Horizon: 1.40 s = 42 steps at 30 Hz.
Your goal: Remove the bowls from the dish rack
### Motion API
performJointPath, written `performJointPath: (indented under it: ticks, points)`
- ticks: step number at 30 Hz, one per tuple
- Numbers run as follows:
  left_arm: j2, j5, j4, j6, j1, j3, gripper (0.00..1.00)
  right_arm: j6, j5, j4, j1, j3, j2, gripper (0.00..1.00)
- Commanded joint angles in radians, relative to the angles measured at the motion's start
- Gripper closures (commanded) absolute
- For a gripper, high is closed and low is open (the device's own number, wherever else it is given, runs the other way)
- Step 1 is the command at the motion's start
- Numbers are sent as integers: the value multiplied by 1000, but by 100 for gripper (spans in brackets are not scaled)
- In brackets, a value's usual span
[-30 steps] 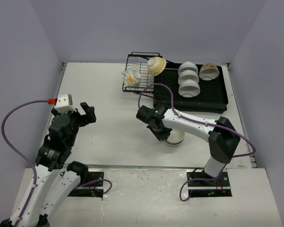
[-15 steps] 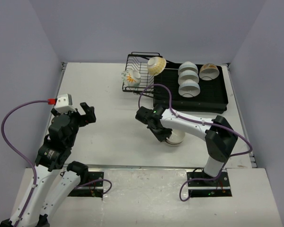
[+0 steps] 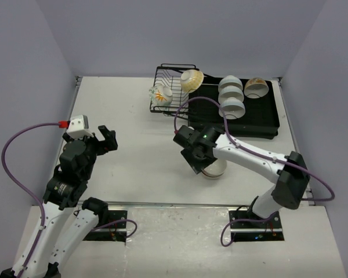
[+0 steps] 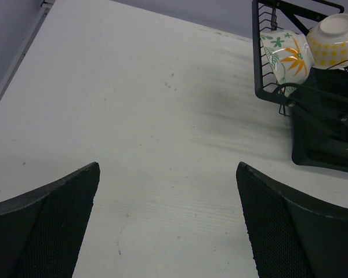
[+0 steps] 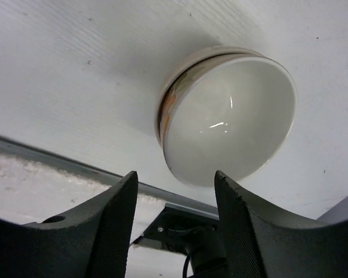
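The black wire dish rack (image 3: 173,87) holds a flower-patterned bowl (image 3: 160,95) and a cream-yellow bowl (image 3: 191,80). On its black drainer tray (image 3: 261,119) sit three white bowls (image 3: 231,97) and a tan bowl (image 3: 256,87). A white bowl nested in a brown-banded one (image 5: 229,116) rests on the table near the front edge (image 3: 214,169). My right gripper (image 5: 174,176) hovers over that stack (image 3: 196,159), open, its fingers clear of the rim. My left gripper (image 4: 167,168) is open and empty over bare table at the left (image 3: 107,139). Its view also shows the rack (image 4: 267,87) with the flower bowl (image 4: 287,55) and the yellow bowl (image 4: 336,32).
Grey walls enclose the table on three sides. A metal rail (image 3: 162,204) runs along the front edge just in front of the stacked bowls. The right arm's purple cable (image 3: 188,104) loops over the tray's near-left corner.
My right gripper has opened off the stacked bowls, leaving the white bowl nested there, and its elbow has swung out to the right. The left arm has stayed still.
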<state>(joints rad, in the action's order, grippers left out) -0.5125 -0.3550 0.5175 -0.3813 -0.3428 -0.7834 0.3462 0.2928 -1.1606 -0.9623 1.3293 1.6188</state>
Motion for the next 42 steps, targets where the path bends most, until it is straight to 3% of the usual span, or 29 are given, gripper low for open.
performJointPath:
  ticks: [1,3,6,8,10,11,12,13,14,15,17,19,23,25,28,31,39,42]
  points:
    - [3,-6,-30,12,-1,3,0,-64,-46,-4,-9,45,-156,43]
    - [2,-6,-30,12,-1,3,0,-82,-37,28,-6,82,-198,35]
    - [0,-12,-30,12,-1,1,0,-73,101,102,22,175,-246,27]
    - [3,-19,-28,10,-1,1,0,-17,152,265,133,199,-293,24]
    - [3,-24,-25,9,-1,1,0,17,-69,449,303,139,-370,23]
    - [3,-27,-27,9,-1,1,0,63,-233,551,526,95,-410,23]
    - [-3,-35,-28,9,1,-2,0,136,-453,734,634,3,-472,20]
    - [-7,-39,-24,9,2,-2,0,275,-527,824,719,-37,-493,19]
    - [-14,-42,-20,9,4,-5,0,348,-582,928,855,-85,-507,19]
    - [-23,-47,-17,4,5,-7,0,431,-599,1084,905,-160,-508,17]
    - [-24,-42,-16,4,7,-8,0,624,-564,1179,1009,-202,-478,8]
    - [-20,-32,-20,4,7,-5,0,818,-531,1214,1100,-225,-384,7]
    - [-20,-25,-27,5,7,-2,0,1040,-566,1511,1191,-309,-220,13]
    - [-26,-18,-28,7,7,-2,0,1070,-633,1518,1232,-250,-107,10]
    - [-38,-12,-28,10,7,-4,0,1105,-597,1513,1249,-216,-25,1]
    - [-46,-9,-30,12,7,-4,0,1120,-512,1558,1252,-217,36,1]
    - [-52,-42,-25,10,11,-4,0,1117,-532,1687,1255,-78,254,1]
    - [-58,-44,-24,9,25,-5,0,1122,-512,1675,1255,-33,311,6]
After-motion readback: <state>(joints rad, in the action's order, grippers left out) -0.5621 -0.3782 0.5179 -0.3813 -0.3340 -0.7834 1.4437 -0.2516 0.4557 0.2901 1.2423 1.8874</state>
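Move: The last flowered brown bowl, on edge in the rack, stands about 38 cm ahead of the right hand, 23 cm to its right and a couple of centimetres higher. The three white bowls line up some 10 cm left of it and about 3 cm nearer. The two nested brown bowls just set down sit 3 cm ahead, 4 cm right and 7 cm below this hand. From the left hand the racked bowl is about 33 cm forward, 60 cm right and 13 cm lower. The nested bowls on the table are left behind as the right hand rises some 20 cm off them, then sweeps forward and to the right towards the last brown bowl, dips about 12 cm on the way down to it, and creeps forward at the end. Meanwhile the wrist swings up from pointing down to pointing forward and rolls onto its side, and the half-open fingers spread wide, stopping close by the bowl's right side without a visible grip. ##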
